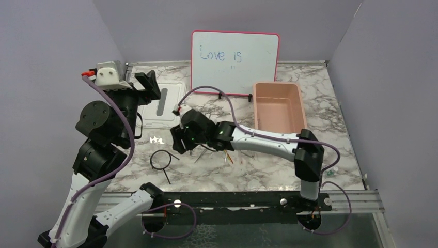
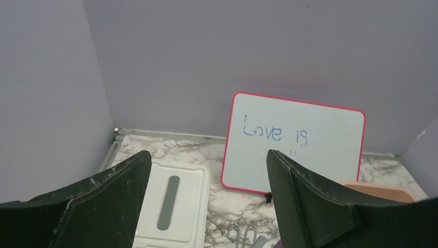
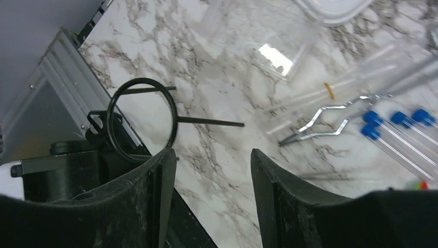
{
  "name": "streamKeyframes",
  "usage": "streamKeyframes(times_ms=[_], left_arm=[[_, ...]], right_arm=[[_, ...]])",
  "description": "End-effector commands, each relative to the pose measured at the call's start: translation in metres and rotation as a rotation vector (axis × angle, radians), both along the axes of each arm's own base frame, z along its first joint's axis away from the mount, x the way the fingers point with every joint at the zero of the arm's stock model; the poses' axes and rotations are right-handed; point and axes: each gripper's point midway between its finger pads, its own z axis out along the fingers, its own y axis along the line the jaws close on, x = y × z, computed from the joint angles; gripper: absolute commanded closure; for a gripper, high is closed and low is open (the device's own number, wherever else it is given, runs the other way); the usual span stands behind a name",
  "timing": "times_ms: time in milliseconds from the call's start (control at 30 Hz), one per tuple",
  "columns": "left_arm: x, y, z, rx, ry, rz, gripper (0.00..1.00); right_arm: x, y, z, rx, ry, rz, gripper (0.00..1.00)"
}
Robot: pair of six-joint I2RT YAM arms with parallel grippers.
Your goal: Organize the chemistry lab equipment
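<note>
A black wire ring (image 1: 160, 159) (image 3: 142, 119) stands on three legs near the table's front left. My right gripper (image 1: 178, 142) (image 3: 212, 152) hovers open just right of it, with nothing between its fingers. Metal tweezers (image 3: 323, 124), clear blue-capped tubes (image 3: 397, 134) and a clear tube with a yellow band (image 3: 329, 90) lie beyond it. In the top view a red-yellow stick (image 1: 229, 158) lies beside the right forearm. My left gripper (image 1: 150, 85) (image 2: 206, 155) is raised high at the back left, open and empty.
A pink-framed whiteboard (image 1: 235, 62) (image 2: 294, 142) stands at the back. A pink tub (image 1: 277, 106) sits to its right, and a white lid (image 1: 162, 103) (image 2: 173, 204) lies to its left. A small clear piece (image 1: 156, 139) lies left of the right gripper. A metal rail (image 1: 248, 195) edges the front.
</note>
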Motion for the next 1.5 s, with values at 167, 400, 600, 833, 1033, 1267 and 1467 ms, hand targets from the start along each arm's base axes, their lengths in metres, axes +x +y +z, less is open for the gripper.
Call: streamKeyframes(times_ms=[167,400,600,833,1033,1267,1467], left_arm=[[-0.006,0.035,0.024,0.016,-0.015,0.175,0.15],[0.0,0.028,0.01,0.051,0.013,0.156,0.15],[0.005,0.023,0.001,0.074,0.032,0.145,0.15],[0.003,0.023,0.001,0.073,0.03,0.141,0.15],[0.001,0.024,0.006,0.062,0.019,0.14,0.15],[-0.004,0.027,0.017,0.033,-0.007,0.133,0.15],[-0.008,0.021,0.023,0.008,-0.028,0.088,0.15]], right_arm=[[-0.016,0.077,-0.019,-0.048,-0.086,0.053,0.48],[-0.015,0.076,-0.048,-0.168,-0.144,0.047,0.58],[-0.03,0.085,-0.062,-0.211,-0.16,0.156,0.63],[-0.035,0.087,-0.065,-0.241,-0.175,0.167,0.86],[-0.034,0.089,-0.038,-0.172,-0.204,0.156,0.99],[-0.031,0.073,0.016,-0.061,-0.267,0.115,0.99],[-0.024,0.044,0.074,0.042,-0.325,0.064,0.99]])
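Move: The right hand is empty and goes for the black tripod ring, roughly 7 cm back, 7 cm left and 6 cm below it. A clear plastic box lies some 3 cm ahead and 11 cm left of that hand, 15 cm down; the metal tongs are about 8 cm ahead, 6 cm right and 17 cm down. From the left hand, the ring is around 11 cm back, level sideways, 37 cm below. Bring the right gripper left about 8 cm, easing back and then sinking some 6 cm to the forward rim of the tripod ring, with the wrist turning roughly 15 degrees. Close the part-open fingers to pinch that rim, then raise it and draw it back rightwards about 4 cm. Let the left hand, open and empty, shift just a couple of centimetres left. ##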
